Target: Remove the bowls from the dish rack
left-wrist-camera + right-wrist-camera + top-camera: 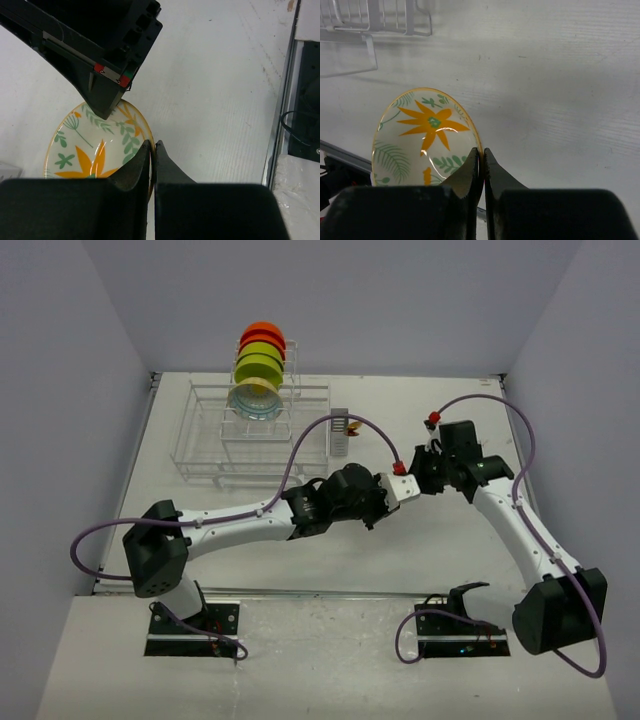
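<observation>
A pale bowl with an orange flower and green leaves inside (95, 145) (422, 132) hangs above the table between both arms; in the top view it shows as a small pale shape (407, 490). My left gripper (154, 146) (392, 490) is shut on one side of its orange rim. My right gripper (483, 153) (423, 478) is shut on the rim's opposite side, and its dark fingers (107, 102) show over the bowl in the left wrist view. The white wire dish rack (250, 435) at the back left holds upright orange (263, 336), lime-green (258, 365) and pale (252, 398) bowls.
A small grey cutlery basket (340, 430) hangs on the rack's right end. The rack's corner (370, 20) shows at the top left of the right wrist view. Purple cables (300, 455) loop over both arms. The table's near edge (280, 125) runs along the right of the left wrist view.
</observation>
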You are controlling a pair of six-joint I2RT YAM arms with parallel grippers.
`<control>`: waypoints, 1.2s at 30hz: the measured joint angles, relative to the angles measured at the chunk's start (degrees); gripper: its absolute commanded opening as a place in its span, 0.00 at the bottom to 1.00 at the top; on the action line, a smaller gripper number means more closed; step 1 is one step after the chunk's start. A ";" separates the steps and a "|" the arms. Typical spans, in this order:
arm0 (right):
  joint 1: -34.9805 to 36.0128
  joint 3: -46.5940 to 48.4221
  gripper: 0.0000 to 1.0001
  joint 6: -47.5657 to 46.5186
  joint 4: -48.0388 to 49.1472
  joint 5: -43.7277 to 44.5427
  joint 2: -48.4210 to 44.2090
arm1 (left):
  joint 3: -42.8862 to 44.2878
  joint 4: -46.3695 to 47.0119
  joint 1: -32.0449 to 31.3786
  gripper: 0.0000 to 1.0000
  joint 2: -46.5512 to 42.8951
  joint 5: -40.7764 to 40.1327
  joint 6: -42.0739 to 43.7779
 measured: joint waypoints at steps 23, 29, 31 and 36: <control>-3.56 -5.16 0.00 7.93 19.54 10.25 5.57 | -0.33 -1.53 0.57 1.00 -4.57 -14.67 -3.32; -5.29 -4.02 0.00 10.08 33.20 20.52 19.06 | 5.90 -13.62 0.52 1.00 -10.38 -26.99 -14.75; -5.73 -2.21 0.00 10.86 35.23 23.15 24.57 | 12.79 -21.11 0.79 1.00 -10.49 -34.56 -21.16; -6.86 6.60 0.16 13.92 35.17 25.51 33.20 | 23.30 -31.82 5.03 1.00 -12.70 -42.82 -31.45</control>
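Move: Both hands grip opposite rims of the white flowered bowl. Its spot on the table lies about 20 cm ahead of the right hand, 2 cm right and 12 cm below; the cutlery holder stands about 21 cm ahead of that hand and 17 cm left. From the left hand, the blue-patterned bowl in the rack is roughly 34 cm ahead, 32 cm left and 6 cm lower, the green bowls about 8 cm beyond it, and the holder 28 cm ahead and 6 cm left. Both hands first ease the bowl a couple of centimetres forward together, then the left fingers open wide, let go of the rim, and that hand swings up and left some 20 cm and a little forward towards the rack, turning about 55 degrees counter-clockwise. The right hand keeps its pinch on the rim and carries the bowl on alone, about 20 cm forward in all, slightly right and down to the table right of the cutlery holder, turning some 35 degrees clockwise. ##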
